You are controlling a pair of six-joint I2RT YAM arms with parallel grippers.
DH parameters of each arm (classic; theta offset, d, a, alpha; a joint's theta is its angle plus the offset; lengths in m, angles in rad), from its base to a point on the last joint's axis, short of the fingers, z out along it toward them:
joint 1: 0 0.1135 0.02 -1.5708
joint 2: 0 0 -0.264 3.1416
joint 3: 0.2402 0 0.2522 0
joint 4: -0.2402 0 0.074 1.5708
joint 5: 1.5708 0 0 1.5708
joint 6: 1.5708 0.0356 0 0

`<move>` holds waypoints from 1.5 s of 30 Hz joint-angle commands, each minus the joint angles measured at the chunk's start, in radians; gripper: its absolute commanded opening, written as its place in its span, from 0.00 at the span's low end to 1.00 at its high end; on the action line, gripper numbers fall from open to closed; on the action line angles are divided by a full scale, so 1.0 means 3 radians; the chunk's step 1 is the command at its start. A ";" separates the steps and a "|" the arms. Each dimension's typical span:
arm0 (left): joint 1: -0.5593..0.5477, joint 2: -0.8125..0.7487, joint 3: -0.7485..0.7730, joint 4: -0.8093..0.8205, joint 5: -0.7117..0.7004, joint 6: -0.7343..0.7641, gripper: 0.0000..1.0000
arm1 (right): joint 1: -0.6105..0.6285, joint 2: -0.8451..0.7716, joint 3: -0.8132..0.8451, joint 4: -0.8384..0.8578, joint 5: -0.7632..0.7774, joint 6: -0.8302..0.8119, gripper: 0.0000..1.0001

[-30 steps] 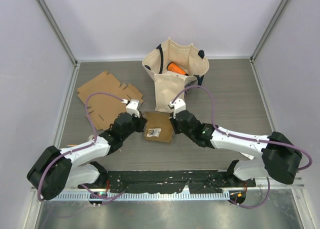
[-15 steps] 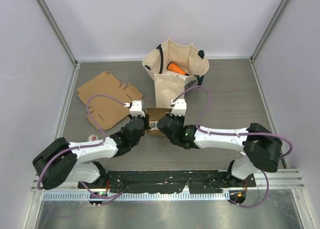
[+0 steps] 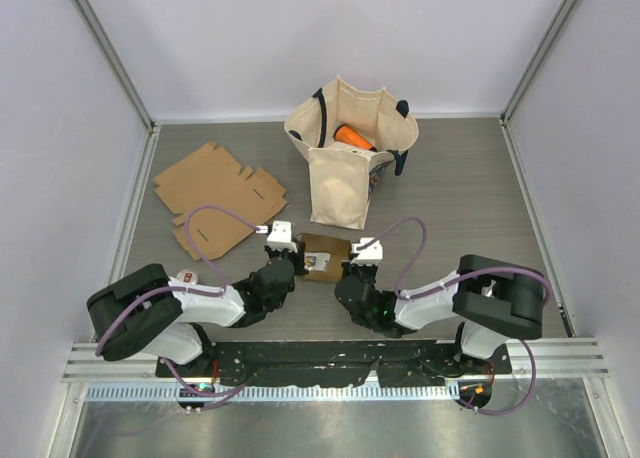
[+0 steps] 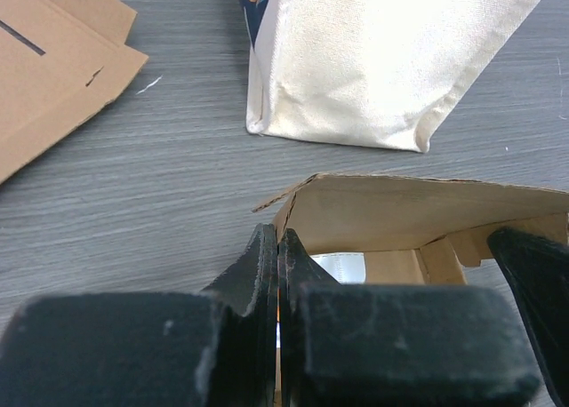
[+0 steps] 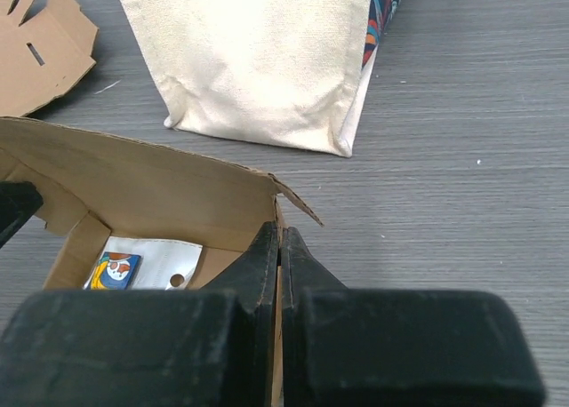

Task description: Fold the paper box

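Observation:
The paper box [image 3: 322, 256] is a small brown cardboard box, open at the top, lying between my two grippers in front of the bag. A white packet with a coloured picture [image 5: 133, 263] lies inside it. My left gripper [image 3: 291, 255] is shut on the box's left wall; in the left wrist view the fingers [image 4: 265, 256] pinch the wall's edge beside the box [image 4: 418, 207]. On the opposite side, the right gripper [image 3: 353, 269] is shut on the right wall. In the right wrist view the right gripper [image 5: 280, 238] holds the right wall of the box [image 5: 151, 180].
A cream canvas tote bag [image 3: 350, 163] stands just behind the box with an orange thing [image 3: 352, 136] inside. A flat, unfolded cardboard sheet [image 3: 215, 193] lies at the back left. A small round object [image 3: 186, 276] sits by the left arm.
Both grippers have moved only a little, and the box is about where it was, in front of the bag. Both grippers stay shut on its side walls.

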 commanded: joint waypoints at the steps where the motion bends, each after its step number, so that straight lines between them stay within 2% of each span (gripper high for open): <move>1: -0.0109 0.0070 -0.0064 0.0390 -0.0440 -0.0161 0.00 | 0.0142 0.0184 -0.0143 0.1386 0.0552 -0.0555 0.01; 9: -0.0507 0.0136 -0.0166 0.0395 -0.0946 -0.0417 0.00 | 0.0383 0.0414 -0.0342 0.2220 0.0767 -0.1000 0.01; 10: -0.0619 0.0177 -0.0161 0.0395 -0.1174 -0.0427 0.00 | 0.0403 0.0445 -0.0353 0.2343 0.0778 -0.1036 0.01; 16: -0.0835 0.0407 -0.0156 0.0472 -0.1534 -0.0662 0.00 | 0.0526 0.0578 -0.0429 0.2722 0.0839 -0.1174 0.04; 21: -0.0922 0.0494 -0.0140 0.0503 -0.1698 -0.0718 0.00 | 0.0623 0.0685 -0.0450 0.2922 0.0951 -0.1318 0.10; 23: -0.0948 0.0560 -0.0120 0.0498 -0.1703 -0.0794 0.00 | 0.0664 0.0650 -0.0465 0.2902 0.0891 -0.1338 0.18; 24: -0.0953 0.0581 -0.0115 0.0488 -0.1723 -0.0815 0.00 | 0.0700 0.0548 -0.0480 0.2765 0.0890 -0.1338 0.21; 25: -0.0973 0.0612 -0.0110 0.0487 -0.1729 -0.0836 0.00 | 0.0761 0.0482 -0.0475 0.2606 0.0890 -0.1278 0.32; 26: -0.0978 0.0642 -0.0074 0.0487 -0.1724 -0.0831 0.00 | 0.0802 0.0370 -0.0420 0.2357 0.0890 -0.1171 0.38; 28: -0.1004 0.0653 -0.0074 0.0487 -0.1764 -0.0826 0.00 | 0.0843 -0.0100 -0.0323 0.0868 0.0692 -0.0615 0.53; 29: -0.1009 0.0653 -0.0064 0.0487 -0.1769 -0.0810 0.00 | 0.0833 -0.0269 -0.0114 0.0107 0.0569 0.0451 0.55; 30: -0.1009 0.0633 -0.0069 0.0472 -0.1795 -0.0785 0.00 | 0.0833 -0.0392 -0.0036 -0.1080 0.0502 0.0801 0.56; 32: -0.1024 0.0607 -0.0059 0.0462 -0.1810 -0.0744 0.00 | 0.0828 -0.0704 -0.0041 -0.1479 0.0135 0.1018 0.58; 35: -0.1050 0.0571 -0.0054 0.0441 -0.1856 -0.0688 0.00 | 0.0818 -0.1230 -0.0102 -0.2383 -0.0376 0.1376 0.60; 38: -0.1070 0.0556 -0.0048 0.0426 -0.1882 -0.0662 0.00 | 0.0772 -0.1824 -0.0077 -0.2971 -0.0883 0.1576 0.63; 42: -0.1086 0.0617 0.0033 0.0401 -0.1902 -0.0580 0.00 | 0.0675 -0.2534 -0.0092 -0.3218 -0.1390 0.1785 0.66; 44: -0.1096 0.0668 0.0090 0.0401 -0.1918 -0.0519 0.00 | 0.0608 -0.2805 0.0020 -0.3544 -0.1487 0.1979 0.70; 45: -0.1101 0.0678 0.0105 0.0401 -0.1918 -0.0509 0.00 | 0.0446 -0.2873 0.0071 -0.3617 -0.1563 0.2046 0.75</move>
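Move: Both my hands already pinch the open box by its side walls, near the far corners. From my left hand the box's middle lies about 5 cm right, 3 cm back and 3 cm below; the canvas bag stands roughly 15 cm ahead and 8 cm right, and the flat cardboard lies some 13 cm ahead and 17 cm left. From my right hand the box's middle is about 5 cm left, 2 cm back and 3 cm down. With both side walls pinched, I draw the box back towards me, away from the bag. My left hand goes about 5 cm back and slightly down, turning some 10 degrees counter-clockwise, and keeps its pinch. My right hand comes back about as far, then opens, lets go of the right wall and withdraws further back and up, its fingers tipping downward. ##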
